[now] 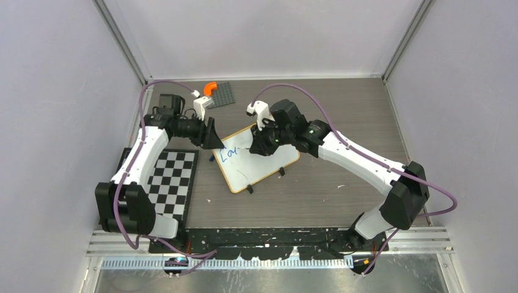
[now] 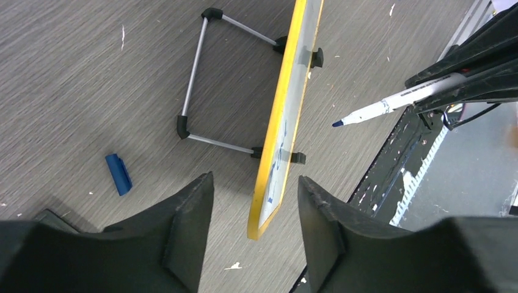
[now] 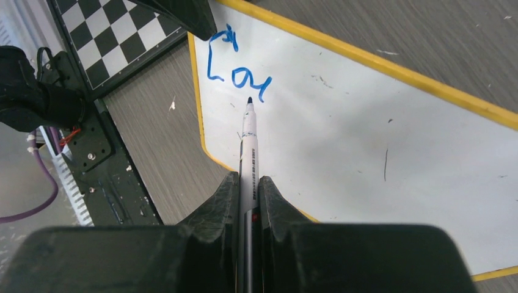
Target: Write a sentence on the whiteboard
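Note:
The whiteboard (image 1: pixel 264 165) stands tilted on its wire stand at mid table, its rim yellow in the wrist views. Blue letters (image 3: pixel 238 76), the start of the sentence, sit near its upper left corner. My right gripper (image 3: pixel 248 180) is shut on a white marker (image 3: pixel 249 143), whose blue tip is just under the last letter. My left gripper (image 2: pixel 255 189) is open, with the board's yellow corner (image 2: pixel 262 220) between its fingers and a gap on each side. In the top view the left gripper (image 1: pixel 214 137) is at the board's upper left corner and the right gripper (image 1: pixel 261 143) is over its top edge.
A black-and-white checkerboard mat (image 1: pixel 174 177) lies left of the board. A dark grey studded plate (image 1: pixel 223 94) with an orange piece (image 1: pixel 210 87) sits at the back. A blue cap (image 2: pixel 118 174) lies on the table near the wire stand (image 2: pixel 192 79).

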`<state>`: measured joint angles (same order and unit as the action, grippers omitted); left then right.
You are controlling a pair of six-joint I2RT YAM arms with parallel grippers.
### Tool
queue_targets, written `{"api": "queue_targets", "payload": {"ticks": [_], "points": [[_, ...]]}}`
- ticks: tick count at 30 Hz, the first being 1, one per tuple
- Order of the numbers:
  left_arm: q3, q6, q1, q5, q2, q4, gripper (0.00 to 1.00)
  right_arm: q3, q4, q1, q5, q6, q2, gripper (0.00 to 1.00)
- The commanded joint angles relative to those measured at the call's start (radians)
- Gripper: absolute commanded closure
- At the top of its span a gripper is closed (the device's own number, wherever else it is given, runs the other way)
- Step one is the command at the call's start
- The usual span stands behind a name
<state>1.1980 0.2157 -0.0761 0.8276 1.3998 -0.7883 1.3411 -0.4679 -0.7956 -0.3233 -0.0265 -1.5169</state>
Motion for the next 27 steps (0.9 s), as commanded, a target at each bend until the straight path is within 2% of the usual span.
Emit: {"api": "queue_targets", "payload": {"ticks": [1, 5, 27], "points": [[0.04, 0.008, -0.001, 0.042, 0.022, 0.019, 0.49, -0.009, 0.097, -0.011, 0.049, 0.02, 0.006, 1.0], [0.04, 0.011, -0.001, 0.041, 0.028, 0.017, 0.58, -0.01, 0.099, -0.024, 0.082, 0.062, -0.001, 1.0], [0.042, 0.08, -0.023, -0.008, 0.031, -0.023, 0.9, -0.039, 0.111, -0.047, 0.087, 0.059, -0.011, 1.0]]}}
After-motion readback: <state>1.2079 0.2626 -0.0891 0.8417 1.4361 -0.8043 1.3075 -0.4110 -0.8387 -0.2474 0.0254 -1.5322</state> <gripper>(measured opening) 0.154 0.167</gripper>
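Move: The whiteboard's upper-left corner sits between my open left fingers, about 2 cm below and 1 cm to the left of the hand point, level fore and aft. From that hand, the last letter's tail is about 5 cm right, 2 cm back and 5 cm below; the blue cap lies some 17 cm almost straight beneath. From my right hand, holding the marker, that tail is about 6 cm left, 1 cm ahead and 7 cm below. I close my left fingers on the whiteboard's rim at its upper-left corner, sinking barely 1 cm at the start and then holding there. Keeping my grip on the marker, I ease my right hand about 1 cm forward and slightly left, then back and down about 1.5 cm, bringing the tip closer to the last letter's tail with a slight wrist tilt. ##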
